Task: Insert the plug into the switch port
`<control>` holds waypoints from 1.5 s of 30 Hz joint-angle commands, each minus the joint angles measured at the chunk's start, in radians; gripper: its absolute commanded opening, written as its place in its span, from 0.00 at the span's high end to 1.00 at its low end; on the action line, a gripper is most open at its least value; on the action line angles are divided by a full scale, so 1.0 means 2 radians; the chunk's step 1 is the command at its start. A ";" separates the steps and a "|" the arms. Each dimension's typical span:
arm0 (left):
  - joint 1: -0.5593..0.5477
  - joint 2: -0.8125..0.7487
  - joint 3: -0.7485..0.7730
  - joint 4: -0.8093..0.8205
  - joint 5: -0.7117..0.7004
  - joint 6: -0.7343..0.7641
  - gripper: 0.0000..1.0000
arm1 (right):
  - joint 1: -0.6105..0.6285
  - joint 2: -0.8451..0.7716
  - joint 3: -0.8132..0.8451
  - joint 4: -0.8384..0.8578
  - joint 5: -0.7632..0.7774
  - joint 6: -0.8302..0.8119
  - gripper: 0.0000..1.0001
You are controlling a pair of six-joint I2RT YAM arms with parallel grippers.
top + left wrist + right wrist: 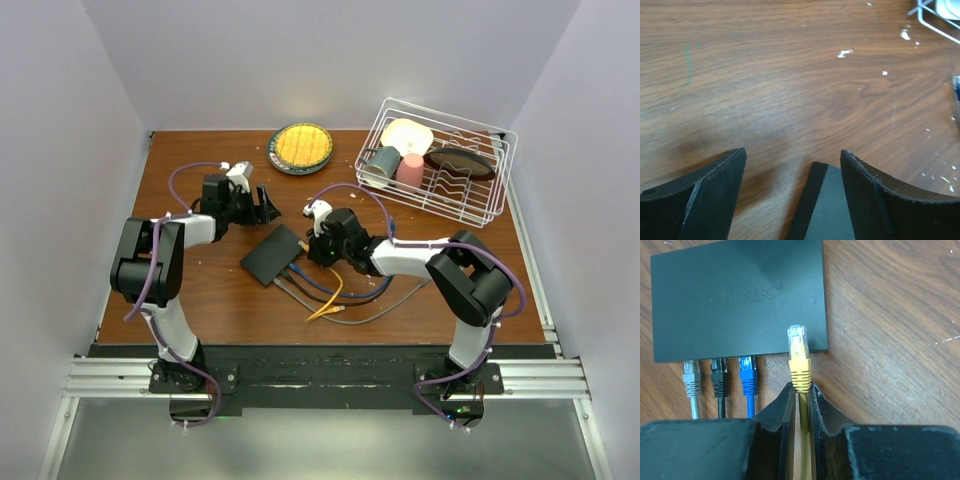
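Observation:
The black switch lies flat on the wooden table, also in the top view. Grey, black and blue plugs sit in ports along its near edge. My right gripper is shut on the yellow cable just behind the yellow plug. The plug's clear tip overlaps the switch's near edge toward its right end. The free sockets themselves do not show. My left gripper is open and empty, with a corner of the switch between its fingers.
A round yellow-centred plate sits at the back. A white wire rack with cups and dishes stands at the back right. Loose cables trail from the switch toward the front edge. White specks dot the wood.

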 commanded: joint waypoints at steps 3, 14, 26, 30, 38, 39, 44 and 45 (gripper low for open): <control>0.002 0.012 0.001 0.045 0.051 -0.006 0.22 | 0.003 -0.029 -0.005 -0.016 0.015 -0.002 1.00; -0.007 0.032 0.007 0.037 0.061 -0.005 0.31 | 0.030 -0.038 -0.025 -0.028 0.029 -0.002 1.00; -0.012 0.044 0.014 0.028 0.067 -0.003 0.41 | 0.034 -0.017 -0.007 -0.059 0.061 -0.010 1.00; -0.014 0.046 0.016 0.026 0.071 -0.003 0.43 | 0.038 -0.007 -0.001 -0.066 0.069 -0.012 1.00; -0.015 0.048 0.018 0.026 0.075 -0.003 0.44 | 0.039 0.017 0.024 -0.084 0.072 -0.011 1.00; -0.016 0.049 0.019 0.025 0.075 -0.004 0.44 | 0.039 0.020 0.030 -0.087 0.074 -0.009 1.00; -0.017 0.049 0.020 0.025 0.078 -0.004 0.45 | 0.039 0.025 0.048 -0.114 0.091 -0.007 1.00; -0.017 0.050 0.020 0.025 0.078 -0.005 0.46 | 0.039 0.024 0.050 -0.116 0.092 -0.007 1.00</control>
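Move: The right hand holds the yellow plug; its free port lies about 3 cm left, 1 cm ahead and 3 cm below. The blue plug sits some 5 cm left and 2 cm back of this hand, the black plug 7 cm left, 4 cm back. From the left hand, the switch's middle is roughly 10 cm back, 1 cm right and 4 cm below; that port is 9 cm back, 7 cm right. Right backs the held plug 3 cm, sinks 2, noses forward-left towards port; left half-closes, moving 3 cm right. ##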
